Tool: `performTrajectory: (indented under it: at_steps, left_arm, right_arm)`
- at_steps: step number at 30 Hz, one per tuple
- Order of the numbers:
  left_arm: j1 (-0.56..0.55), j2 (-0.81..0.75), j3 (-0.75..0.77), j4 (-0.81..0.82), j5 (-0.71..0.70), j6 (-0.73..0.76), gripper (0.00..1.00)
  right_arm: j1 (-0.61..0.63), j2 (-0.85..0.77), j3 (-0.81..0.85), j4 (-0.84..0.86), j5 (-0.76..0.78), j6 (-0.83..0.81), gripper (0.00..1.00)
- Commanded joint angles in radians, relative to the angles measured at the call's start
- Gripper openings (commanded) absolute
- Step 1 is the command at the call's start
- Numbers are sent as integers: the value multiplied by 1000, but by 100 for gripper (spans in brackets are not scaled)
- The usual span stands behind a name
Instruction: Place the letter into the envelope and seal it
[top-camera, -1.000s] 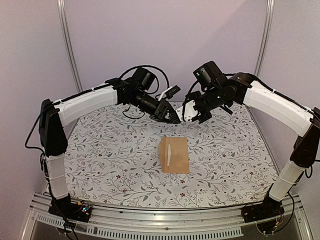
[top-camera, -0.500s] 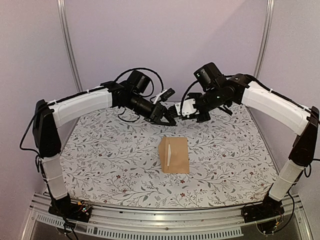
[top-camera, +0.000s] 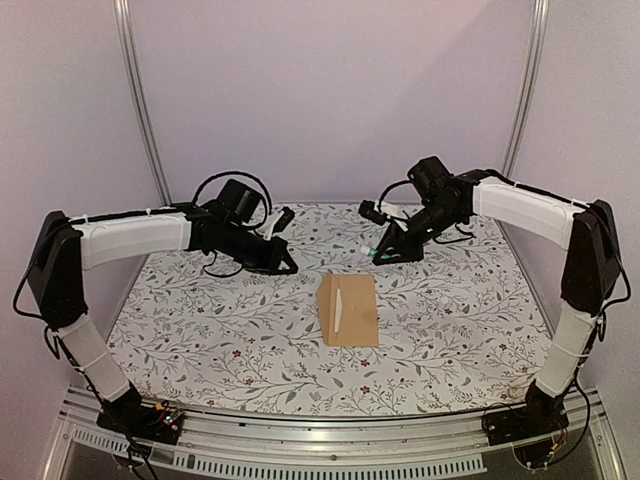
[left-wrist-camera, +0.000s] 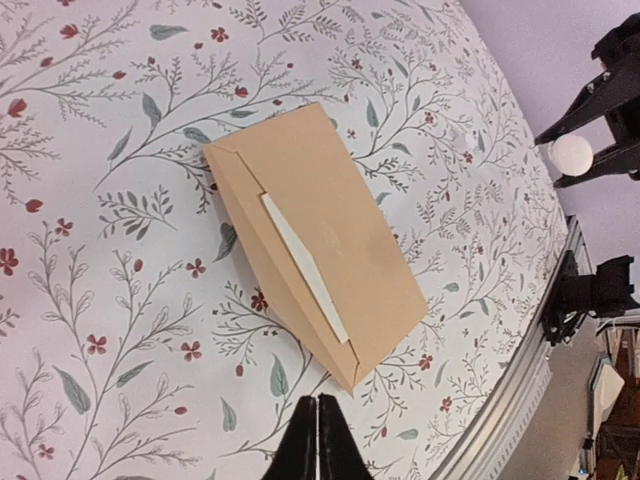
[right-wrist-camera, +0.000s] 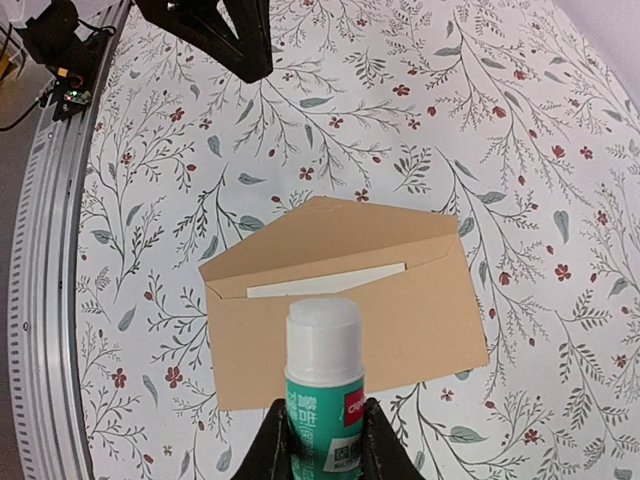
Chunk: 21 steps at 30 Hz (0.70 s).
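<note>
The tan envelope (top-camera: 349, 310) (left-wrist-camera: 330, 220) (right-wrist-camera: 350, 330) lies flat mid-table with its pointed flap open. A narrow cream strip of the letter (top-camera: 340, 308) (left-wrist-camera: 305, 265) (right-wrist-camera: 325, 281) shows at its mouth; the rest is inside. My right gripper (right-wrist-camera: 323, 415) (top-camera: 385, 250) hovers behind and right of the envelope, shut on a green glue stick (right-wrist-camera: 325, 370) (top-camera: 376, 249) whose white end is bare. That white end (left-wrist-camera: 572, 153) also shows in the left wrist view. My left gripper (left-wrist-camera: 317, 415) (top-camera: 288, 266) hangs back left of the envelope, jaws shut and empty.
A floral tablecloth (top-camera: 200, 320) covers the table. A metal rail (top-camera: 320, 440) (right-wrist-camera: 40, 250) runs along the near edge by the arm bases. Lilac walls and two upright poles (top-camera: 140, 100) close the back.
The two grippers were together at the back centre; now they have drawn apart. The left arm swung left and down with its jaws closing. The right arm moved down, keeping the glue stick.
</note>
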Motion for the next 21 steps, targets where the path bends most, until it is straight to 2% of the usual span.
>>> performTrajectory:
  at_steps: [1,8,21]
  left_arm:
    - [37,0,-55,76,-72,-73,0]
    - [41,61,-124,120,-109,-125,0]
    - [41,227,-102,220,13,-139,0]
  right_arm:
    - [-27,87,-11,40,-148,161,0]
    - [-28,205,-3,67,-178,233,0]
    - [-27,329,-17,114,-143,280,0]
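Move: The right hand, gripping the glue stick, has the envelope's middle about 18 cm below, some 4 cm to its left and level fore and aft. The open flap's middle is about 10 cm left of that hand and the letter's showing edge about 7 cm left, both level fore and aft, 18 cm down. From the empty left hand the envelope lies about 12 cm right, level fore and aft, 15 cm below. Both hands sink about 11 cm towards the envelope, the right's fingers swinging back with the glue stick. ##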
